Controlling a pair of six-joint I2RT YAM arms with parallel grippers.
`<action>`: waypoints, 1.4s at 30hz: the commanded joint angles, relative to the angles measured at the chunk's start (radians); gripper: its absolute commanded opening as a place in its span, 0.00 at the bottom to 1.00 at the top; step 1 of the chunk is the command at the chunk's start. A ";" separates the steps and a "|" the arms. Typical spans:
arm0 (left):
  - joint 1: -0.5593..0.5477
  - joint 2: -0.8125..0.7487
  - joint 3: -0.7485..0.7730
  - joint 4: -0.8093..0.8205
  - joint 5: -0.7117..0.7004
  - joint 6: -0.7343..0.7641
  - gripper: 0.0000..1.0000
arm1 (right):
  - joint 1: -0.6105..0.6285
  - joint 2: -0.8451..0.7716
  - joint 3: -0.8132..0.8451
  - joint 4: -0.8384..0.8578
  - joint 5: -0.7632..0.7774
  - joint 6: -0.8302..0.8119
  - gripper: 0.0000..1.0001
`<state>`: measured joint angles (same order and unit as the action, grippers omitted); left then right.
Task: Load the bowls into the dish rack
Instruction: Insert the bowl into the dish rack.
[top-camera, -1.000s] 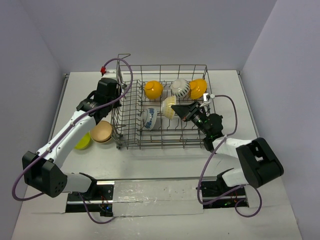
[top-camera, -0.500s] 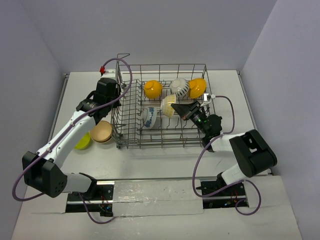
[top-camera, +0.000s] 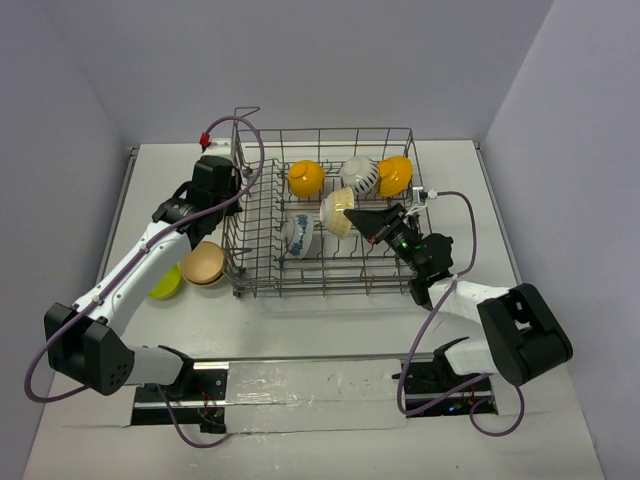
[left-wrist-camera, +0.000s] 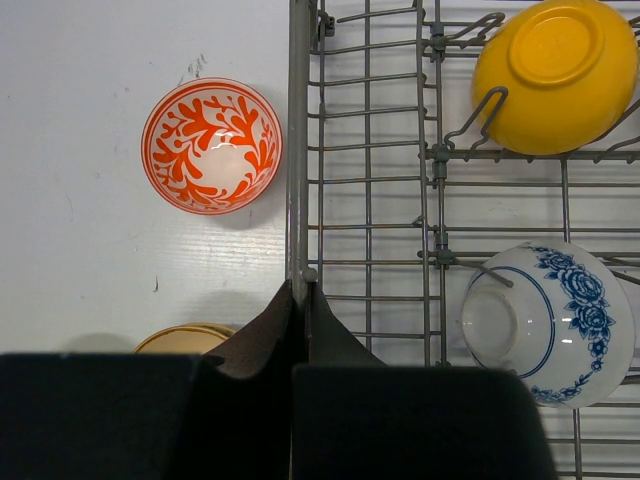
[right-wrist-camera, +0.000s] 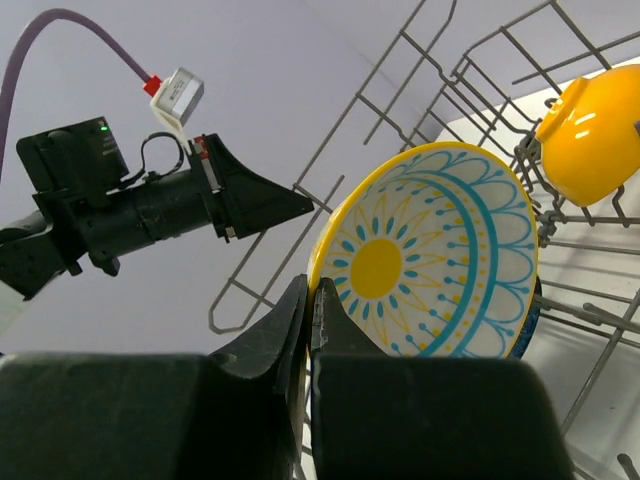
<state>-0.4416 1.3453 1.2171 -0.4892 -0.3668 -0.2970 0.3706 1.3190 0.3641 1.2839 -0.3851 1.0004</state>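
Observation:
The grey wire dish rack (top-camera: 262, 250) holds two orange-yellow bowls (top-camera: 305, 179) (top-camera: 395, 176), a white striped bowl (top-camera: 359, 175) and a blue-flowered bowl (top-camera: 298, 235). My right gripper (right-wrist-camera: 311, 290) is shut on the rim of a yellow-and-blue patterned bowl (right-wrist-camera: 430, 255), held tilted on edge inside the rack (top-camera: 338, 212). My left gripper (left-wrist-camera: 300, 285) is shut on the rack's left rim wire (left-wrist-camera: 297, 150). On the table to the left of the rack lie a red-and-white bowl (left-wrist-camera: 211, 146), a tan bowl (top-camera: 203, 264) and a lime green bowl (top-camera: 165, 283).
The rack's raised corner handle (top-camera: 247, 112) stands at its far left. Upright tines fill the rack floor around the bowls. Grey walls close in the table on the left, back and right. The left arm (top-camera: 140, 262) reaches over the tan and green bowls.
The right arm's elbow and forearm have swung back and forth slightly, while the held bowl has stayed almost in place in the rack. The left arm has not moved.

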 joint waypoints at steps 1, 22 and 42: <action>0.001 -0.005 -0.021 -0.019 0.029 -0.002 0.00 | 0.005 -0.009 0.013 0.066 0.003 -0.023 0.00; 0.000 0.003 -0.030 -0.011 0.034 0.006 0.00 | 0.002 0.209 0.042 0.154 -0.044 0.033 0.00; 0.000 0.018 -0.039 -0.008 0.060 0.007 0.00 | -0.012 0.086 0.170 -0.478 -0.021 -0.059 0.26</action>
<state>-0.4416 1.3449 1.2110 -0.4801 -0.3634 -0.2958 0.3565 1.4494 0.4629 0.9390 -0.3908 0.9672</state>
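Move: The right hand holds the yellow-rimmed bowl by its rim. The slot for this bowl lies about 3 cm ahead, 3 cm left and 11 cm below. The blue-flowered bowl sits 10 cm left, 2 cm ahead; the orange bowl 14 cm ahead and 8 cm left; the striped bowl 15 cm ahead, 3 cm right; all some 12 cm lower. From the left hand the slot is roughly 20 cm right, 2 cm back, 9 cm below. Downward and a little forward, the right hand lowers the pinched bowl about 6 cm into the rack just right of the blue-flowered bowl, and pauses there. The fingers then part to roughly a quarter open around the rim while the hand sinks another 2 cm, its upward-slanting fingers having tipped down nearly 20 degrees in all to about level. ##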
